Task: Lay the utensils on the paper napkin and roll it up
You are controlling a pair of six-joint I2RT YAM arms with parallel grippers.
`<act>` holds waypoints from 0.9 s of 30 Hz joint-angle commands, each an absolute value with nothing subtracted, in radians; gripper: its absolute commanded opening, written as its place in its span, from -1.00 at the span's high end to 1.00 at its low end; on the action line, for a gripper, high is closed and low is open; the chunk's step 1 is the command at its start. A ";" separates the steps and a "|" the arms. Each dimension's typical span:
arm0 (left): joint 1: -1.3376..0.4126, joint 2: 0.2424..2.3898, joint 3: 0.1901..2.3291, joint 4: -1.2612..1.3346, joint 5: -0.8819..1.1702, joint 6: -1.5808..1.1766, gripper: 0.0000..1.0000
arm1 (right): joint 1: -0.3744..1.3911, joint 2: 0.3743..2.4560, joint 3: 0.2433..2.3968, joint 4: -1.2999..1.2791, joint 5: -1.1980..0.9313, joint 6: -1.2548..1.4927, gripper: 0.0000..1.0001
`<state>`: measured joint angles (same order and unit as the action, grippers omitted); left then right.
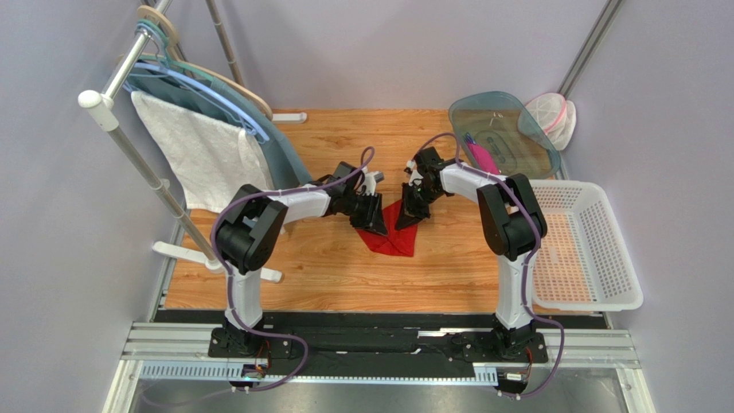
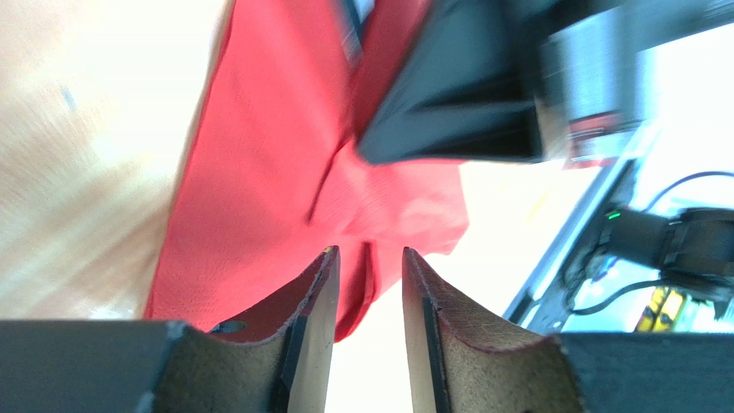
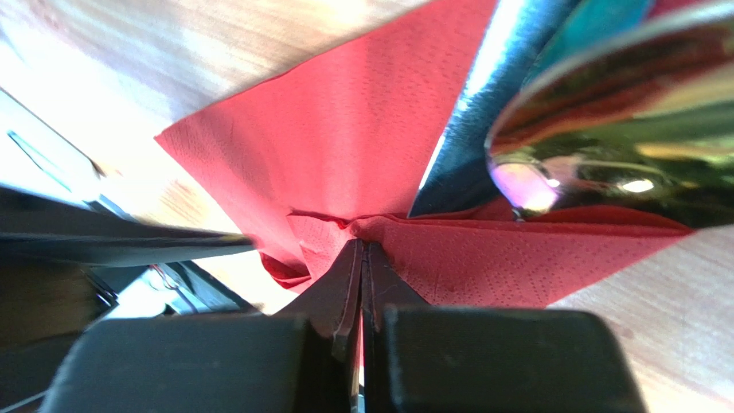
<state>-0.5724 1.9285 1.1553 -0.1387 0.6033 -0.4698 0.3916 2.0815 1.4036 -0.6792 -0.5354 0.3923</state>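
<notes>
The red paper napkin (image 1: 394, 243) lies crumpled on the wooden table between both grippers. In the right wrist view it (image 3: 345, 146) is folded up over the utensils: a shiny spoon bowl (image 3: 603, 138) and a flat silver blade (image 3: 482, 112) lie on it. My right gripper (image 3: 363, 245) is shut, pinching a fold of the napkin at its tips. My left gripper (image 2: 369, 251) is open with a narrow gap, a napkin (image 2: 258, 172) edge lying just beyond its fingertips and nothing clamped. From above, the left gripper (image 1: 372, 217) and right gripper (image 1: 408, 213) nearly touch and hide the utensils.
A white towel (image 1: 202, 155) hangs on a rack at the left. A tinted clear bin (image 1: 504, 138) with a pink item stands at the back right, with a mesh bag (image 1: 551, 116) behind it. A white basket (image 1: 581, 245) sits at the right edge.
</notes>
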 commanded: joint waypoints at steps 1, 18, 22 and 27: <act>-0.563 1.830 1.137 0.075 0.679 -0.509 0.17 | 0.397 2.141 1.399 -0.710 -0.471 0.243 1.00; -0.615 2.009 1.086 0.333 0.652 -0.759 0.58 | 0.360 2.221 1.470 -0.773 -0.606 0.094 1.00; -0.615 2.035 1.080 0.319 0.638 -0.785 0.72 | 0.354 2.226 1.488 -0.781 -0.603 0.080 1.00; -0.615 2.075 1.085 0.270 0.588 -0.807 0.84 | 0.342 2.229 1.517 -0.798 -0.620 0.077 1.00</act>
<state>-0.6182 2.0464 1.0580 0.2806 0.6369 -0.7734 0.3489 2.1792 1.5047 -0.7837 -0.7158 0.1371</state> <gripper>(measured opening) 0.104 0.006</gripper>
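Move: Just to the right of the left hand, about 4 cm away, level fore and aft and some 2 cm lower, lies the raised edge of the napkin's folded flap. The right hand already pinches that flap, with the left hand's target about 1 cm to its left and 1 cm back. The spoon bowl shows about 5 cm ahead and 4 cm right of the right hand; the knife blade lies about 5 cm ahead and 1 cm right of it. Hopping up about 4 cm and to the right, the open left hand then comes down roughly 6 cm, ending some 4 cm right of its start and closing its fingers on the flap's edge right beside the right fingertips. The right hand stays in place with its pinch kept, only turning about 10 degrees counter-clockwise. ##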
